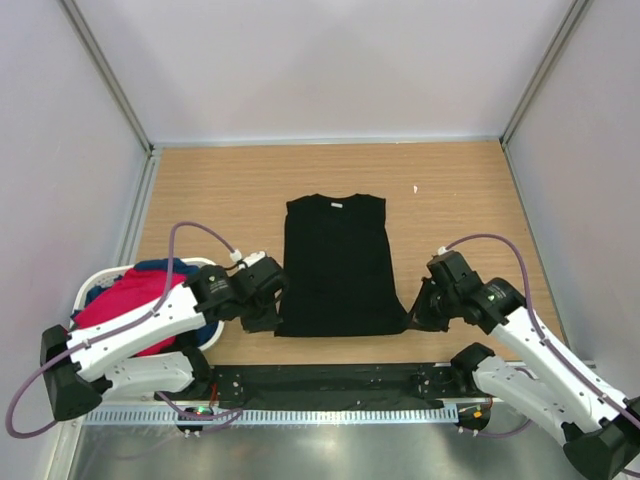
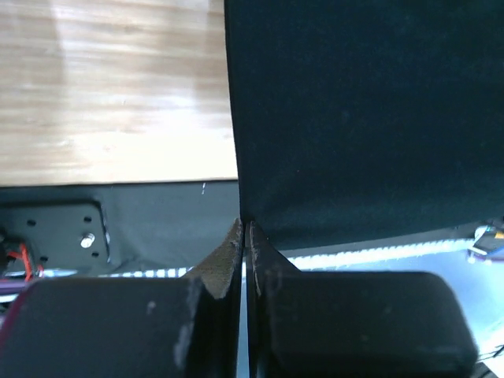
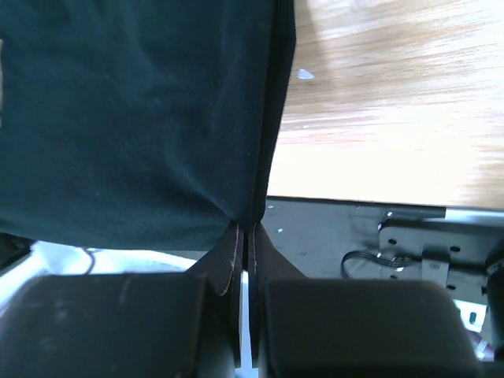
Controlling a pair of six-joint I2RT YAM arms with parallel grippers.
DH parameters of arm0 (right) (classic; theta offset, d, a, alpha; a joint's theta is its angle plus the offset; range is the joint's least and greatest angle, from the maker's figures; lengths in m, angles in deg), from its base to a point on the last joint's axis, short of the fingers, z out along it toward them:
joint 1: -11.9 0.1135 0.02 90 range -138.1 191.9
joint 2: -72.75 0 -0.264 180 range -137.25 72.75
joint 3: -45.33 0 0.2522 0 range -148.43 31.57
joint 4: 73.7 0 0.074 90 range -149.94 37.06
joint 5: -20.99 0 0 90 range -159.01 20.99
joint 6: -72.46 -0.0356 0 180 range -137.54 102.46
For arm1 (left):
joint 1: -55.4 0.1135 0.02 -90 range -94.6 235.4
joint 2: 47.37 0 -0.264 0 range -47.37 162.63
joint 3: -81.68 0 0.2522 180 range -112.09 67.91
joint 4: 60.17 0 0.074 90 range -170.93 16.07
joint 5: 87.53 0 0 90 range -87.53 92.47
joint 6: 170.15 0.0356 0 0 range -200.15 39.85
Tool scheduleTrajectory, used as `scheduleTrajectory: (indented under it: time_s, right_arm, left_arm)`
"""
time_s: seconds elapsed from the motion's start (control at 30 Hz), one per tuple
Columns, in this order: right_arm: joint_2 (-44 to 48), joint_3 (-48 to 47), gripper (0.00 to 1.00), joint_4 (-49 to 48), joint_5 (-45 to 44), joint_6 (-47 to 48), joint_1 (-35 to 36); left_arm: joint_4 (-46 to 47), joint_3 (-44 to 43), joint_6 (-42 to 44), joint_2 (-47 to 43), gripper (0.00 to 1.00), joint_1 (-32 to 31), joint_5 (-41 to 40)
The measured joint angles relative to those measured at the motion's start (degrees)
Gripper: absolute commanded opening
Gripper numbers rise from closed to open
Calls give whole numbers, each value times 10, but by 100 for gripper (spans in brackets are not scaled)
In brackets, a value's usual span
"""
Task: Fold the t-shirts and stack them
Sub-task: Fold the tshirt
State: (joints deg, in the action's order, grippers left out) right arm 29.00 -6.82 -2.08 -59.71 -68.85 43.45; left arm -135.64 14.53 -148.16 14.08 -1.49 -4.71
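The black t-shirt lies on the wooden table with its near end held up, sleeves folded in and neck label at the far end. My left gripper is shut on its near left hem corner; in the left wrist view the cloth runs down into the gripper. At the near right corner my right gripper is shut on the hem, and the right wrist view shows the shirt pinched in the gripper. A red t-shirt and a blue one lie bunched in the basket.
The white oval basket stands at the near left, beside the left arm. A black mounting plate runs along the table's near edge. White walls enclose the table on three sides. A small white speck lies at the far right.
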Motion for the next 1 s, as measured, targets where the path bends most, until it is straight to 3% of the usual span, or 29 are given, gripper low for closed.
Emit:
scheduleTrajectory:
  time_s: [0.17, 0.37, 1.0]
  right_arm:
    - [6, -52, 1, 25, -16, -11, 0]
    - [-19, -118, 1, 40, -60, -7, 1]
    - [-177, -259, 1, -48, -182, 91, 0]
  left_arm:
    - [-51, -35, -24, -15, 0, -33, -33]
    - [-86, -146, -24, -1, 0, -31, -110]
    - [-17, -218, 84, 78, 0, 96, -158]
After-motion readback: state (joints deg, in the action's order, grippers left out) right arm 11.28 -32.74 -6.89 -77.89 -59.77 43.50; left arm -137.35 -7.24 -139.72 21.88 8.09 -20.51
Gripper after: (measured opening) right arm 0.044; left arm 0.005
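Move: The t-shirt's collar end, towards which the held hem is being carried, lies on the table about 35 cm ahead of the left hand, 12 cm to its right and 11 cm below. From the right hand it is about 35 cm ahead, 14 cm to the left and 9 cm below. The laundry basket's middle is roughly 27 cm left of the left hand, 4 cm ahead and 7 cm below. The t-shirt's hem, still pinched at one corner in each shut gripper, is raised and swung forward towards the collar: both hands first mostly climb some 7 cm, then run mainly forward with a little more rise, about 12 cm forward altogether. The fingertips tip forward about 20 degrees and keep their hold. ##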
